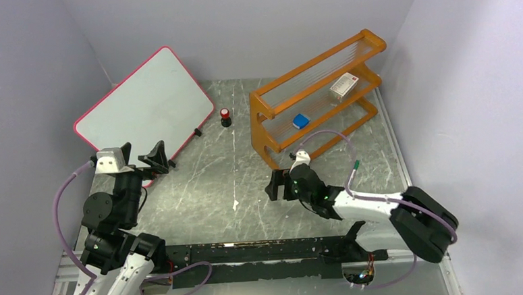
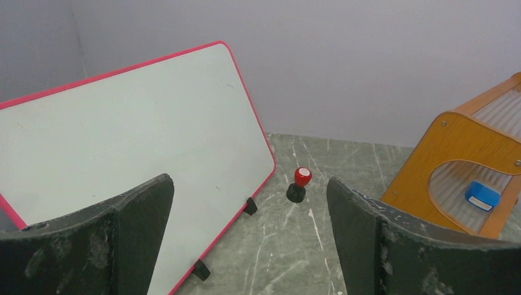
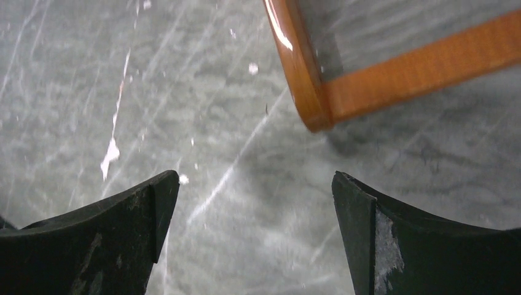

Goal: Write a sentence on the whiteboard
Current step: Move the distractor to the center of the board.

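Observation:
The whiteboard (image 1: 145,103), white with a thin pink-red frame and small black feet, leans up at the back left; its face (image 2: 123,135) is blank. My left gripper (image 1: 141,157) hovers open just in front of the board's near corner, with nothing between its fingers (image 2: 249,209). My right gripper (image 1: 281,180) is open over bare table near the front corner of the orange rack, also holding nothing (image 3: 255,203).
A small upright item with a red top and black base (image 1: 225,117) (image 2: 299,183) stands on the table right of the board. An orange wooden rack (image 1: 317,97) (image 3: 307,92) holds a blue block (image 1: 301,121) (image 2: 482,195) and a white-red box (image 1: 344,85). Grey walls enclose the marbled table (image 1: 207,184).

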`<action>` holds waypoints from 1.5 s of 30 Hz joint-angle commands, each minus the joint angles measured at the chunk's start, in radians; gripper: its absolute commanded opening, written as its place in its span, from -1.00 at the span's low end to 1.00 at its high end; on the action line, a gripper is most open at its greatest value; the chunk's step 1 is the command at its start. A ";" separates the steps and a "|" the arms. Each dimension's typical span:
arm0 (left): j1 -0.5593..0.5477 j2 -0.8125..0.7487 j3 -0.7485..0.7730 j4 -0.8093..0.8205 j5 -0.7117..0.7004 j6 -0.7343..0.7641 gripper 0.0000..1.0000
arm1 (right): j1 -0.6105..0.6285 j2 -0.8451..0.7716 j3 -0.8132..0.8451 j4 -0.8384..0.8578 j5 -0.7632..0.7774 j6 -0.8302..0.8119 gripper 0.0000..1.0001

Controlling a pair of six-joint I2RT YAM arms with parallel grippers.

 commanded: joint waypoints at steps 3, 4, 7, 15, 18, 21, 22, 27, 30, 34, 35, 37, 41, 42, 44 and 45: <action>0.012 -0.002 0.008 0.001 -0.008 0.013 0.96 | 0.006 0.217 0.111 0.225 0.146 -0.024 1.00; 0.012 -0.001 0.008 0.001 -0.007 0.014 0.96 | 0.006 0.253 0.133 0.243 0.159 -0.031 1.00; 0.012 -0.001 0.008 0.001 -0.008 0.013 0.96 | 0.003 0.363 0.214 0.284 0.217 -0.045 1.00; 0.011 -0.001 0.007 -0.002 -0.017 0.014 0.96 | -0.069 0.639 0.479 0.273 0.311 -0.029 1.00; 0.011 -0.001 0.007 -0.001 -0.019 0.012 0.96 | -0.114 0.738 0.575 0.247 0.291 -0.018 1.00; 0.011 0.000 0.005 0.002 -0.019 0.014 0.96 | -0.165 0.807 0.655 0.234 0.249 -0.011 1.00; 0.011 -0.001 0.004 0.003 -0.020 0.014 0.96 | -0.181 0.830 0.684 0.225 0.239 -0.011 1.00; 0.011 0.001 0.003 0.007 -0.024 0.014 0.96 | -0.249 0.941 0.868 0.162 0.185 -0.030 1.00; 0.011 0.000 0.002 0.008 -0.023 0.014 0.96 | -0.273 0.999 0.954 0.135 0.179 -0.048 1.00; 0.011 0.006 0.002 0.007 -0.030 0.011 0.96 | -0.305 1.049 1.026 0.109 0.161 -0.055 1.00; 0.011 0.010 0.002 0.008 -0.033 0.009 0.96 | -0.308 1.044 1.030 0.106 0.154 -0.064 1.00; 0.011 0.021 0.001 0.005 -0.041 0.004 0.96 | -0.308 1.009 1.004 0.117 0.139 -0.087 1.00; 0.011 0.055 0.003 -0.011 -0.077 -0.033 0.96 | -0.307 0.894 0.900 0.119 0.053 -0.118 1.00; 0.011 0.066 0.004 -0.016 -0.081 -0.045 0.96 | -0.308 0.859 0.873 0.110 0.033 -0.123 1.00; 0.011 0.096 0.016 -0.039 -0.093 -0.079 0.96 | -0.308 0.788 0.813 0.104 0.004 -0.133 1.00; 0.011 0.116 0.027 -0.055 -0.104 -0.100 0.96 | -0.308 0.751 0.777 0.097 -0.011 -0.139 1.00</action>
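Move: The wooden shelf stands slantwise, its nearest bottom corner about 6 cm ahead of the open right hand, 1 cm right and 4 cm lower. The blue block on it is roughly 20 cm ahead and 8 cm right of that hand; the red-topped stamp about 29 cm ahead and 15 cm left; the marker level with it, some 23 cm right. From the idle left hand that corner lies about 5 cm ahead, 37 cm right and 33 cm down. The open right hand sweeps about 30 cm forward, shoving the shelf's near corner, then eases back 3 cm. ##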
